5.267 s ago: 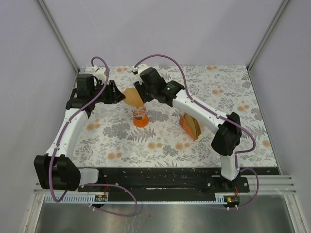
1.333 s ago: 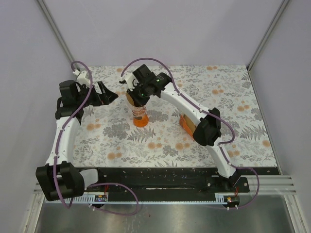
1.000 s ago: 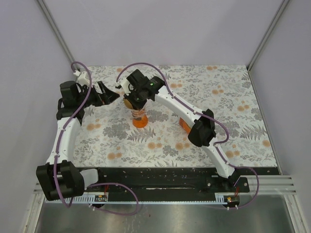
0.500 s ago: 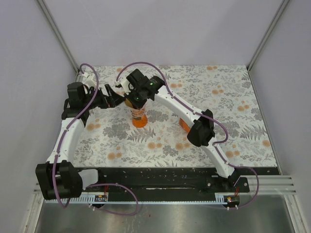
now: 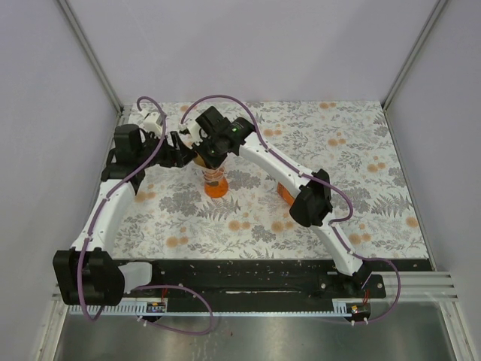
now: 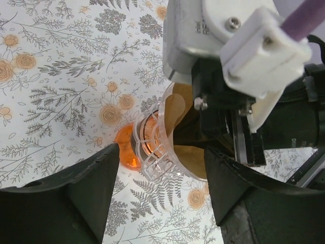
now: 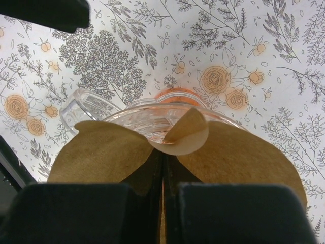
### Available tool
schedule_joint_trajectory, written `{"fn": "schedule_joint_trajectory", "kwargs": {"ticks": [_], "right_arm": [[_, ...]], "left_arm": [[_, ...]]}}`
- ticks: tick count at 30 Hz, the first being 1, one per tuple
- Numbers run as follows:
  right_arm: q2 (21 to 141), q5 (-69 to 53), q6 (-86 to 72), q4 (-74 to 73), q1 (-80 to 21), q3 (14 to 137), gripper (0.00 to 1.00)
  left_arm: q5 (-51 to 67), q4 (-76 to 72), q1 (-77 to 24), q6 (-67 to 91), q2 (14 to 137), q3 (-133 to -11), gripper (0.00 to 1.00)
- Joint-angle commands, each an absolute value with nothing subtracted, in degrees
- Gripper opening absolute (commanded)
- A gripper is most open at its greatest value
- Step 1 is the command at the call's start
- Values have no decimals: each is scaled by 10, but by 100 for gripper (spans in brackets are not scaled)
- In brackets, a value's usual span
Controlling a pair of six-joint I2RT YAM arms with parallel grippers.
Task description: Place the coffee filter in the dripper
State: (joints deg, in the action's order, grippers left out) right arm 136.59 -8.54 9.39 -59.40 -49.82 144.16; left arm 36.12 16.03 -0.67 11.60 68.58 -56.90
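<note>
The dripper point(image 5: 216, 183), a clear funnel on an orange base, stands upright on the flowered cloth left of centre. My right gripper point(image 5: 206, 153) hangs over it, shut on the coffee filter point(image 7: 111, 152). That light-brown paper fans out to both sides of the fingers, and its folded tip point(image 7: 189, 136) dips over the near rim of the dripper point(image 7: 147, 118). My left gripper point(image 6: 161, 158) is open, both fingers above and to the left of the dripper point(image 6: 152, 147). From that side the coffee filter point(image 6: 175, 108) shows inside the funnel's rim.
An orange holder with brown papers point(image 5: 285, 194) stands right of the dripper, mostly hidden behind the right arm's elbow point(image 5: 310, 199). Both arms crowd the back left of the cloth. Grey walls close off the sides and back.
The left gripper has swung back beside the dripper, and its jaws have narrowed a little. The right gripper came down over the funnel with the filter, then held still.
</note>
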Motion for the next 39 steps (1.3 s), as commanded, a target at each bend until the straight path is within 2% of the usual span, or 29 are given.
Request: {"fn": "schedule_joint_trajectory", "kwargs": {"ticks": [1,12,17,23,31,35,39], "right_arm": [[1350,-97,86,-574,-504,1447,0],[1334,-101,81,-553,-505,1430,0],[1320,-93,80,-544,-504,1426,0],[1276,-83,76,-507,-504,1402,17],[1244,-76,89,-475,-503,1365,26],[1239,-78,89,-479,-499,1367,28],[1220,-134,105,-476,-498,1378,34]], "left_arm": [[331,156,-19,99,704,-602,66],[321,178,-38,81,723,-604,31],[319,180,-38,75,708,-608,23],[317,185,-41,68,709,-609,10],[317,191,-46,65,715,-610,6],[319,196,-47,64,721,-612,13],[317,199,-47,64,727,-616,15]]}}
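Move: The filter's left edge, standing along the dripper's rim, is almost between the open left fingers: about 1 cm ahead, 1 cm to their right and 2 cm lower. The dripper's middle lies some 5 cm to the left hand's right, 1 cm back and 4 cm below, with the server under it, roughly 13 cm below the hand. The closed right fingers are down inside the filter, with the dripper's middle about 1 cm to their left, level fore and aft, and 4 cm below. The left hand sinks about 2 cm, easing some 1 cm to its right, and closes its wide-open fingers on the filter's left edge at the dripper's rim, pinching it there while the right hand at first stays almost in place, creeping about 1 cm left. Once that pinch is nearly shut, the right fingers part to roughly a third open, let go of the filter and draw up out of it by about 6.5 cm, the wrist tilting some 10 degrees, while the left keeps its pinch almost in place. ##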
